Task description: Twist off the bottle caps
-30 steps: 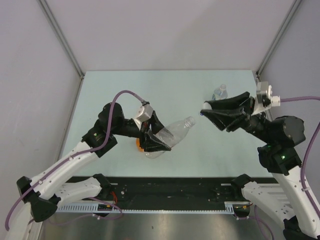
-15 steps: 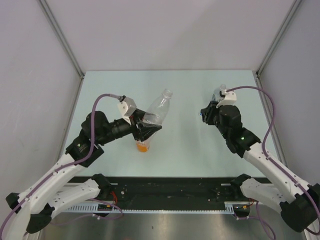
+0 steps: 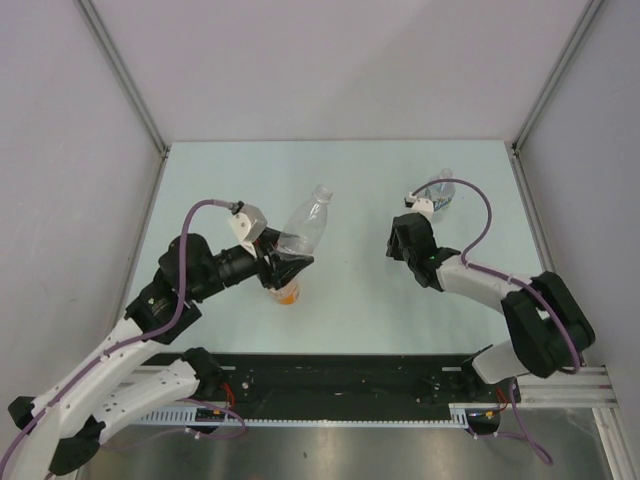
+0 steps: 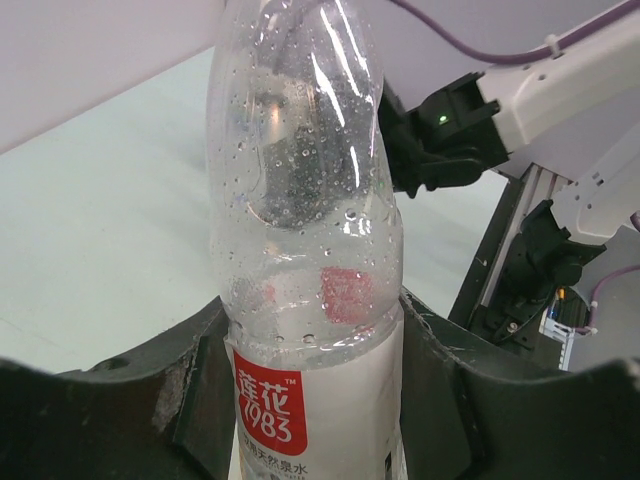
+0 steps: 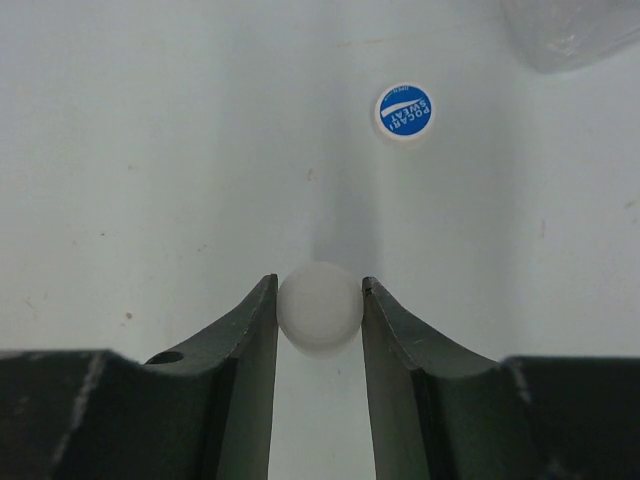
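Observation:
My left gripper (image 3: 284,264) (image 4: 315,385) is shut on the clear bottle with the red-white label (image 3: 303,227) (image 4: 305,230), gripping it at the label. The bottle stands nearly upright, and its neck (image 3: 322,190) shows no cap. Just below that gripper stands the short orange bottle (image 3: 285,293). My right gripper (image 3: 404,243) (image 5: 320,300) points down at the table and is shut on the white cap (image 5: 320,308), pinched between its fingertips. The blue cap (image 5: 404,110) lies flat on the table just beyond. The clear bottle with the blue-white label (image 3: 440,188) stands at the back right.
The pale green table (image 3: 350,170) has grey walls at the back and on both sides. A black rail (image 3: 340,385) runs along the near edge. The right arm (image 4: 470,120) shows behind the held bottle in the left wrist view.
My left gripper has swung the red-label bottle from lying tilted to nearly upright. My right arm has dropped from high at the right, down and left to the table, cap still in its fingers.

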`<state>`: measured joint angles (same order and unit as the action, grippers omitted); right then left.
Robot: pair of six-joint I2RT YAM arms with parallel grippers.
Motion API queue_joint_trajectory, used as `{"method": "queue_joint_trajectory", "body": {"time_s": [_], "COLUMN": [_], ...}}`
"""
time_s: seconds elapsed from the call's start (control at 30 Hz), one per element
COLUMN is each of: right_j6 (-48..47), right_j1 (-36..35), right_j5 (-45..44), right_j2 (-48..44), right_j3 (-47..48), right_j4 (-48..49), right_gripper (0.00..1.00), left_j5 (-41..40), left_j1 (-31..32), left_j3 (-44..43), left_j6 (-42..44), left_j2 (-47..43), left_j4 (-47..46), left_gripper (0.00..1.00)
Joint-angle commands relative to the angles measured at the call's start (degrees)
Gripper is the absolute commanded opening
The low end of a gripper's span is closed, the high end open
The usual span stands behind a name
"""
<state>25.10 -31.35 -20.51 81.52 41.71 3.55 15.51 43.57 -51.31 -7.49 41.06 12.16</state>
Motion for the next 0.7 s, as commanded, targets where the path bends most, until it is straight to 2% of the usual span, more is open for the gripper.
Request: {"method": "queue_joint_trajectory", "body": {"time_s": [0.0,0.23,0.6,0.67], "right_j6": [2.58,2.67,3.64,3.64], "right_j1": [1.12,2.17,3.58,3.84], "right_j5": [0.12,0.3,0.21,0.73], "right_j2": [5.58,11.73,18.41,19.29], "right_j3": [-0.05,0.3,2.67,3.63], "right_j4": [7.17,10.07,7.26,6.39], "right_gripper": [0.0,0.0,0.0,0.03], "left_j5": [-1.27,-2.06,-2.06,-2.06], "left_j1": [-0.33,-0.33,-0.33,-0.33], "left_j3": [0.16,1.39,1.74,1.65], "left_j6": [0.28,0.02,0.01,0.02], "left_j2": [-1.77,-2.74,-1.42,-1.24], "left_j4": [0.4,0.4,0.05,0.05], "left_gripper": [0.0,0.0,0.0,0.0]}}
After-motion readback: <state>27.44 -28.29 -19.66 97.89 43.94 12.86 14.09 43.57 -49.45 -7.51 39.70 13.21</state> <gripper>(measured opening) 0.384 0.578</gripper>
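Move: The right hand already holds the white cap above the table; the blue cap lies on the table about 9 cm ahead of it, 3 cm to its right and 8 cm below. The standing capless bottle is some 15 cm ahead and 11 cm to the right, its middle about 2 cm above hand height. From the left hand, which is holding the other bottle, the blue cap is roughly 26 cm ahead, 24 cm right and 32 cm below. The right hand keeps its pinch on the white cap and sinks about 6.5 cm towards the tabletop just short of the blue cap, slowing as it gets low, then levels off and slides forward, some 3 cm of forward travel in all, as the fingers tip down about 5 degrees. The left hand stays nearly in place, still gripping the uncapped bottle neck-up; whether the white cap touches the table can't be seen. ##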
